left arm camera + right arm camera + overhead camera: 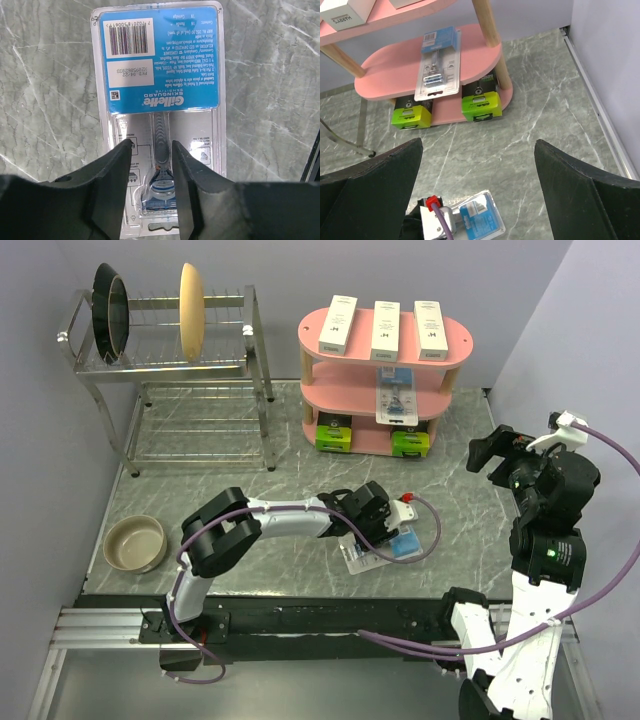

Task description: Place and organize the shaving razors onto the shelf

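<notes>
A clear blister pack with a blue card [160, 65] lies flat on the marble table [385, 550]. My left gripper [152, 145] hangs just over it, open, its jaws on either side of the razor handle bulge; in the top view the left gripper [386, 537] is at the table's middle. The pink shelf [460, 352] holds three white boxes [385, 330] on top, another blister pack [397, 395] on the middle board and two black-and-lime boxes [334, 433] at the bottom. My right gripper [488, 453] hovers wide open and empty, facing the shelf [385, 85].
A metal dish rack [170, 365] with dark pans [110, 310] and a tan plate [190, 297] stands at the back left. A tan bowl [135, 543] sits at the front left. The left arm's purple cable [435, 530] loops beside the pack.
</notes>
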Robot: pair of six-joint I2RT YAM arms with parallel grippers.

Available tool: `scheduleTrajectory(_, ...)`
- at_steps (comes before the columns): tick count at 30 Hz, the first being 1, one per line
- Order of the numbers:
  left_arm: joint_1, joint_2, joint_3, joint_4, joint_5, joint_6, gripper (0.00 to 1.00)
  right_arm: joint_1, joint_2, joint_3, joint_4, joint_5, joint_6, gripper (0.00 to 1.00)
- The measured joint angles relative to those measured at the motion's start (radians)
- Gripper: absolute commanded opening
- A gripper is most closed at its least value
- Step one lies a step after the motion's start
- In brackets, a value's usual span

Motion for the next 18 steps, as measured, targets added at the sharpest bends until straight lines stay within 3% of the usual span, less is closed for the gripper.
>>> scheduleTrajectory(5, 0.000, 0.003, 0.000, 0.000, -0.002, 0.007, 0.28, -0.003, 0.000, 0.000, 0.000, 0.000, 0.000, 0.99)
scheduleTrajectory(7, 0.000, 0.003, -0.004, 0.003, -0.005, 0.018, 0.30, -0.005, -0.002, 0.000, 0.000, 0.000, 0.000, 0.99)
scheduleTrajectory(11, 0.000, 0.008, -0.023, 0.007, -0.010, 0.035, 0.42, -0.006, -0.003, -0.001, -0.001, -0.008, 0.000, 0.99)
scheduleTrajectory(12, 0.000, 0.011, -0.026, 0.009, -0.010, 0.037, 0.41, -0.006, -0.003, -0.001, -0.001, -0.011, 0.000, 0.99)
scheduleTrajectory(13, 0.000, 0.013, -0.026, 0.013, -0.010, 0.043, 0.37, -0.006, -0.003, -0.001, -0.001, -0.015, 0.000, 0.99)
scheduleTrajectory(14, -0.001, 0.014, -0.026, 0.019, -0.010, 0.047, 0.26, -0.006, -0.003, -0.001, -0.002, -0.017, 0.000, 0.99)
scheduleTrajectory(18, -0.006, 0.020, -0.026, 0.035, -0.006, 0.053, 0.10, -0.006, -0.003, -0.001, -0.002, -0.022, 0.000, 0.99)
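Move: The Gillette razor pack lies flat just beneath my left fingertips, with its middle some 3 cm to the right of them and 2 cm below. About 28 cm ahead, under the shelf, are the green boxes: the right box 12 cm to the right, the left box 10 cm to the left. From my raised right hand the same pack lies roughly 14 cm left, 4 cm back and 35 cm below. I sink my left hand about 1.5 cm onto the razor pack, fingers slanting down and to the right. The fingers narrow, part a little again on the way down, then close to about half their starting gap and pinch the moulded ridge over the razor's handle, just short of the blue card. ##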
